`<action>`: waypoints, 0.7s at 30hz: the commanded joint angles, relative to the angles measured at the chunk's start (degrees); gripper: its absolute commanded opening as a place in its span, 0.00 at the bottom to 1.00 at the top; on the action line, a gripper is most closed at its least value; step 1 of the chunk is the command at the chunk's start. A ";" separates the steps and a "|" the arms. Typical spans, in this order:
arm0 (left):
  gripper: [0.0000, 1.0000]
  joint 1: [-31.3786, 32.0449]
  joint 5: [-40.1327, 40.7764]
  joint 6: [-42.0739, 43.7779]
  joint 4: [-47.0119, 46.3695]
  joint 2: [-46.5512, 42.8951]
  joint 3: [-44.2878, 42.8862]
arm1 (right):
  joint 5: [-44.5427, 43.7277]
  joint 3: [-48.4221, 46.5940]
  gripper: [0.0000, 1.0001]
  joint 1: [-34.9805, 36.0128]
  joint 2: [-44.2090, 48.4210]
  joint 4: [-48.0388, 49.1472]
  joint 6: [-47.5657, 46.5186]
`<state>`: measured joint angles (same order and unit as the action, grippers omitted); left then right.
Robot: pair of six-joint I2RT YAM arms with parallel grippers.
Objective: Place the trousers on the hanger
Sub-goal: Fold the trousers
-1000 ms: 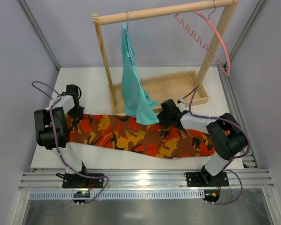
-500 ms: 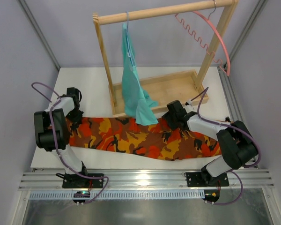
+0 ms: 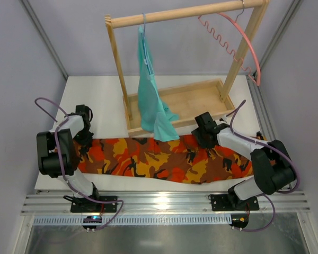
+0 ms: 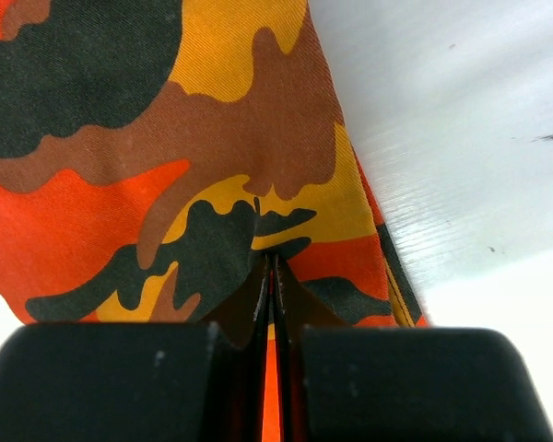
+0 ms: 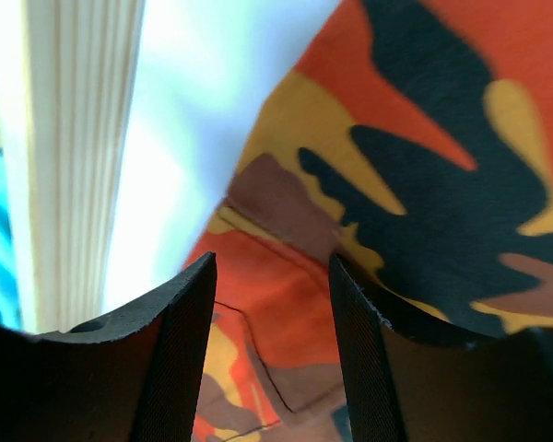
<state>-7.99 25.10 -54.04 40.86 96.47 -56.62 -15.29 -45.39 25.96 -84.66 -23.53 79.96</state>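
The camouflage trousers [image 3: 159, 161] lie flat across the front of the table, from the left arm to the right one. My left gripper [image 3: 84, 139] is shut on their left end. In the left wrist view the left gripper [image 4: 269, 265] pinches a fold of the trousers [image 4: 166, 138]. My right gripper [image 3: 204, 135] stands open just over their far edge. The right wrist view shows that gripper [image 5: 272, 272] with the trousers [image 5: 424, 166] below the gap and nothing held. The pink hanger [image 3: 245, 38] hangs empty from the right end of the wooden rail.
A wooden rack [image 3: 175, 15] stands on a tray base [image 3: 196, 98] behind the trousers. A teal garment [image 3: 152, 100] hangs from its rail and droops onto the trousers' far edge. The tray wall [image 5: 74, 138] is close to my right gripper. Grey walls enclose the table [image 3: 95, 95].
The right gripper has opened wider and moved right along the trousers' far edge. The trousers have slid right and flattened. The left gripper has shifted slightly nearer, still shut on the cloth.
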 commanded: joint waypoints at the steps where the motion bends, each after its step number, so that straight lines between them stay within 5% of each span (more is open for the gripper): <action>1: 0.01 -0.36 3.02 -0.98 2.64 -0.93 0.90 | -5.27 -2.16 0.55 -0.47 2.48 -9.69 -3.06; 12: 0.04 -0.36 1.80 0.51 -0.78 -3.30 1.95 | -3.96 4.42 0.56 -13.55 7.23 -9.17 -7.98; 15: 0.17 -0.45 1.62 2.00 0.00 -4.53 0.29 | -2.82 5.83 0.56 -16.28 5.30 -8.20 -8.51; 16: 0.35 -0.45 1.62 2.62 0.18 -6.10 0.02 | -1.69 6.10 0.56 -17.07 4.25 -7.85 -8.60; 21: 0.66 -2.20 2.06 6.39 1.76 -14.53 -0.34 | -0.10 5.58 0.55 -20.93 3.27 -8.81 -9.73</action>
<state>-8.56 25.47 -50.22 41.74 88.44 -55.09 -15.29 -40.12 7.31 -79.64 -31.86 72.07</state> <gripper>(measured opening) 0.594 0.551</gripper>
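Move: My left hand has its shut fingertips on the left end of the trousers, whose far edge runs about 3 cm ahead of them. My right hand hangs open over the trousers; the stretch it makes for lies about 11 cm right, 4 cm back and 4 cm below. From that hand the rack's front rail has its middle 10 cm ahead and 11 cm left, and the teal garment's hem hangs some 18 cm left and 3 cm ahead. I sweep my right hand about 11 cm to the right and some 4 cm back over the trousers towards their right part, fingers staying open, sinking a couple of centimetres late on and turning roughly 10 degrees clockwise. My left hand first draws back about 1 cm with its tips on the cloth, then opens its fingers wide and lifts 3 cm clear. ##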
